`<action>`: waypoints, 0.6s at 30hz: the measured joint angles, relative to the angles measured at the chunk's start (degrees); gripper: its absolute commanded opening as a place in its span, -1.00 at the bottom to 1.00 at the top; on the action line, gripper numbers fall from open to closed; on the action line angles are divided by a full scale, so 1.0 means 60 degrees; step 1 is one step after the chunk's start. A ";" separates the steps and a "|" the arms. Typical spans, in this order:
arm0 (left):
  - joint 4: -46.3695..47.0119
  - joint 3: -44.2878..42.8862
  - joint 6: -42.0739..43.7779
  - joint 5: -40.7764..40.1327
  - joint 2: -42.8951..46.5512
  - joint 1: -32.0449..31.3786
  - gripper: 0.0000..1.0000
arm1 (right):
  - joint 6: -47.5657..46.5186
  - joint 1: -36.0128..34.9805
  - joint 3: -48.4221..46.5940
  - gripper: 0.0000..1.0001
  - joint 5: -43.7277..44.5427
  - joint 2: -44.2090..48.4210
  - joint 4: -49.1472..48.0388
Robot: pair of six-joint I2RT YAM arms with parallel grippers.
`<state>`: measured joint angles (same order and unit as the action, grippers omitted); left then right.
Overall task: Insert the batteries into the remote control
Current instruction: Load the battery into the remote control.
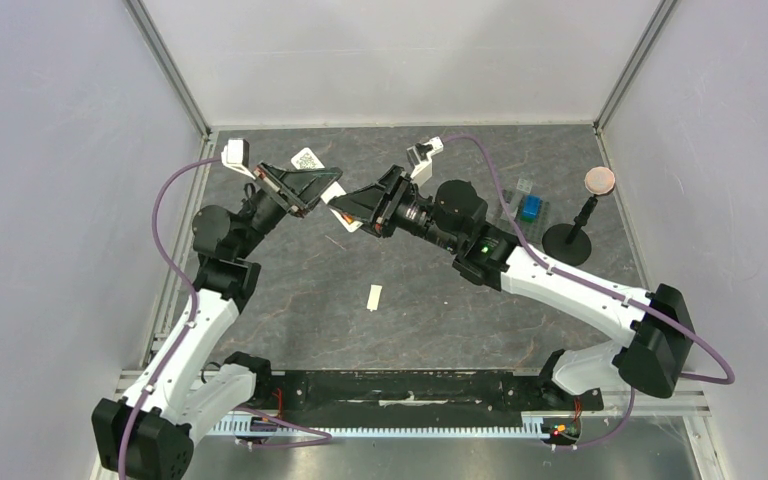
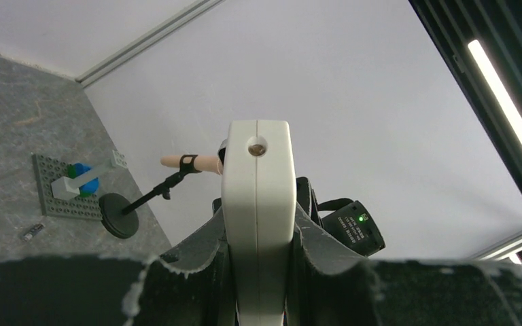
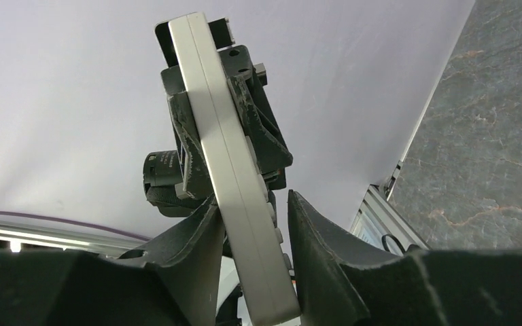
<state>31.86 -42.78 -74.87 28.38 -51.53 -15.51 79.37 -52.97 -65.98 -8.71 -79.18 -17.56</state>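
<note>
The white remote control (image 1: 307, 158) is held up in the air above the back of the table, its code sticker facing up. My left gripper (image 1: 305, 200) is shut on it; in the left wrist view the remote control (image 2: 257, 176) stands end-on, pinched between both fingers of that gripper (image 2: 257, 272). My right gripper (image 1: 348, 212) straddles the remote's other end. In the right wrist view the remote control (image 3: 224, 170) leans between the jaws of the right gripper (image 3: 255, 258). The left finger lies against its back, and a thin gap shows along the button side. One battery (image 2: 32, 232) lies on the table.
A small white cover piece (image 1: 374, 298) lies mid-table. At the back right sit a grey plate with blue and grey blocks (image 1: 528, 205) and a black stand (image 1: 572, 240) topped by a peach disc (image 1: 600, 180). White walls enclose the table on three sides.
</note>
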 measured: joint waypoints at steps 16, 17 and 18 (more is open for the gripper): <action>0.0386 0.0066 -0.0834 -0.0237 -0.0058 -0.0018 -0.96 | 0.0233 0.0630 0.0663 0.80 -0.0714 0.0131 -0.0860; 0.0357 0.0098 -0.0827 -0.0237 -0.0022 -0.0018 -0.96 | 0.0226 0.0707 0.0674 0.83 -0.0772 0.0160 -0.0914; 0.0302 0.0135 -0.0805 -0.0240 0.0026 -0.0018 -0.96 | 0.0197 0.0776 0.0674 0.84 -0.0801 0.0197 -0.0954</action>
<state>33.67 -41.98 -79.70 26.94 -51.37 -15.62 80.55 -48.31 -61.93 -13.52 -78.00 -23.29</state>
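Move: Right at the right hand's fingertips, within about 1 cm, lies the remote control's battery compartment, with a battery under the fingers. The left hand's fingertips grip the remote some 4 cm farther out and 3 cm to the left, at nearly the same height. The battery cover lies on the table about 5 cm back, 6 cm right and 38 cm below the right hand. From the left hand, the compartment is about 4 cm back and 3 cm right. Squeezing the battery a touch further against the remote, the right hand then spreads its fingers from under half open to nearly full and draws away from the compartment, about 2 cm to its right and 1.5 cm forward, at nearly the same height. The left hand keeps its grip on the remote and stays nearly in place, turning only some 5 degrees. ##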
